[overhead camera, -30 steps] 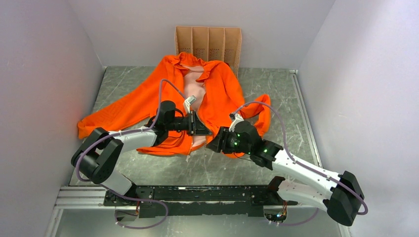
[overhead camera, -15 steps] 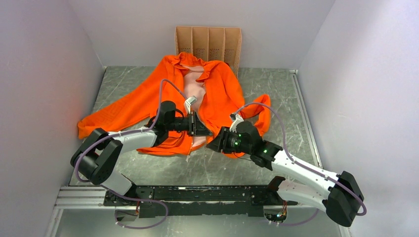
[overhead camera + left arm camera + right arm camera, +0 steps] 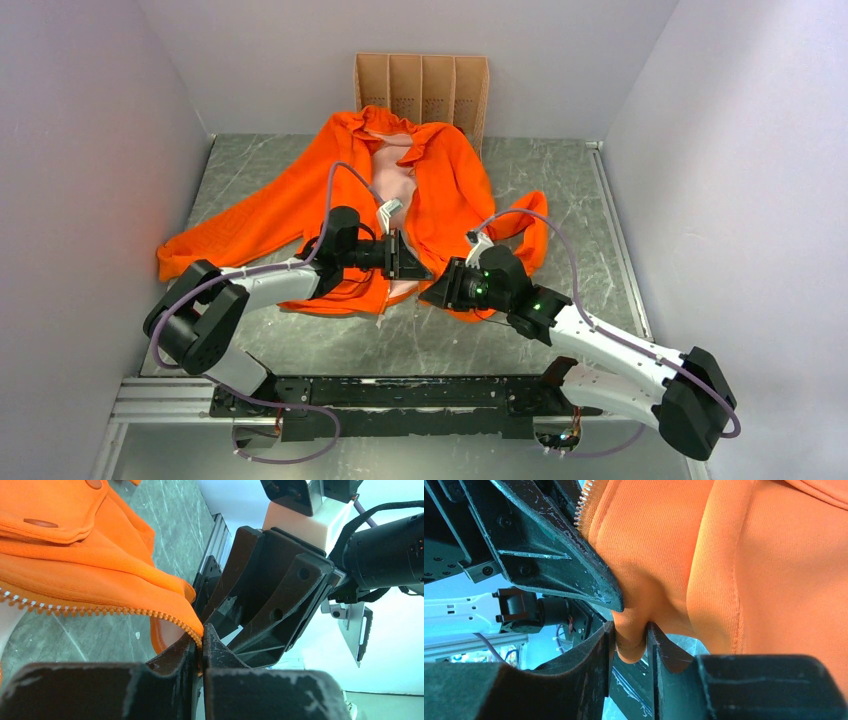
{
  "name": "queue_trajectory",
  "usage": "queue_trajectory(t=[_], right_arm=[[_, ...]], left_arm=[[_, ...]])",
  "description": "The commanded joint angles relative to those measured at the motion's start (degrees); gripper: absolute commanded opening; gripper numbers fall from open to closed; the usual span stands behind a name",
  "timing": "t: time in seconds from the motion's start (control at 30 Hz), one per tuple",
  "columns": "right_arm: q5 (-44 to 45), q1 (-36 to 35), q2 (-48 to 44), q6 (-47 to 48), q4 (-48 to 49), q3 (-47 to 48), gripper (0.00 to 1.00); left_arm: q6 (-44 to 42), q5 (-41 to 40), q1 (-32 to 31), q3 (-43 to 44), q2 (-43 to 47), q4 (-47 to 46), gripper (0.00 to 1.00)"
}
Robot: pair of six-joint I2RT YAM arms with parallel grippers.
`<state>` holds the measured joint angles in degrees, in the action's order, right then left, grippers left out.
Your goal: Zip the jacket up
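Observation:
The orange jacket [image 3: 455,190] lies front-up on the table, open down the middle with its pink lining [image 3: 397,180] showing. My left gripper [image 3: 420,270] is at the bottom hem, shut on the zipper edge. In the left wrist view the zipper teeth [image 3: 100,611] run into the pinched left gripper [image 3: 202,636]. My right gripper [image 3: 430,294] faces it from the right. In the right wrist view the right gripper [image 3: 630,636] is closing around a fold of orange jacket [image 3: 724,555] fabric at the bottom corner of the same front panel, and the fold touches both fingers. The two grippers' tips almost meet.
A cardboard divider box [image 3: 421,88] stands against the back wall behind the collar. One sleeve [image 3: 230,225] stretches to the left wall side, the other sleeve [image 3: 530,225] folds at the right. A metal rail [image 3: 400,395] runs along the near edge. White walls enclose three sides.
My right gripper's jaws have narrowed onto the fabric fold. The left wrist has shifted slightly toward the near edge and keeps its grip on the zipper edge.

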<state>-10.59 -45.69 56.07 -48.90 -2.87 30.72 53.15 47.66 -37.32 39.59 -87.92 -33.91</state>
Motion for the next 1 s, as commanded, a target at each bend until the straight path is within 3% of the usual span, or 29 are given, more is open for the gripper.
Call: queue_trajectory(t=[0.0, 0.33, 0.43, 0.47, 0.73, 0.97], right_arm=[[-1.57, 0.56, 0.04, -0.39, 2.38, -0.81, 0.33], [-2.11, 0.52, 0.35, -0.35, 2.68, -0.93, 0.26], [-2.40, 0.59, 0.46, -0.40, 2.67, -1.01, 0.12], [-2.42, 0.63, 0.44, -0.32, 2.69, -1.01, 0.00], [-2.63, 0.79, -0.07, -0.06, 5.21, -1.38, 0.00], [-5.05, 3.68, -1.73, 2.60, 10.32, -3.21, 0.00]], left_arm=[[-1.29, 1.60, -0.63, 1.98, 0.17, -1.11, 0.08], [-1.37, 1.66, -0.67, 2.07, -0.05, -1.23, 0.08], [-1.28, 1.65, -0.71, 2.07, -0.21, -1.25, 0.08], [-1.08, 1.65, -0.73, 2.02, -0.23, -1.43, 0.08], [-1.95, 1.97, -0.74, 2.07, 0.32, -0.97, 0.08], [-7.62, -2.93, -0.68, 3.49, 4.74, 8.15, 0.38]])
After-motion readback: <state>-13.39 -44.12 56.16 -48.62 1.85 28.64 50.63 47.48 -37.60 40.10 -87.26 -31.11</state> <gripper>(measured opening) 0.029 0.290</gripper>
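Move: The hem corner of the jacket's right front panel hangs between the right gripper's open fingertips, about 1 cm below their midpoint. From the left gripper, still pinching that panel's zipper edge, the corner is some 3 cm back, 1 cm left and 2 cm lower. From the right hand, the left panel's zipper end lies roughly level, 9 cm left and 10 cm down; the bent sleeve lies about 14 cm ahead, 21 cm right and 9 cm down. Keep both hands in place, facing each other over the jacket's bottom edge, with less than 1 cm of drift. Close the right gripper from about a third open until its tips pinch the right panel's hem corner just beside the zipper edge; only then part the left fingers by about a fifth of their range to release that edge. ##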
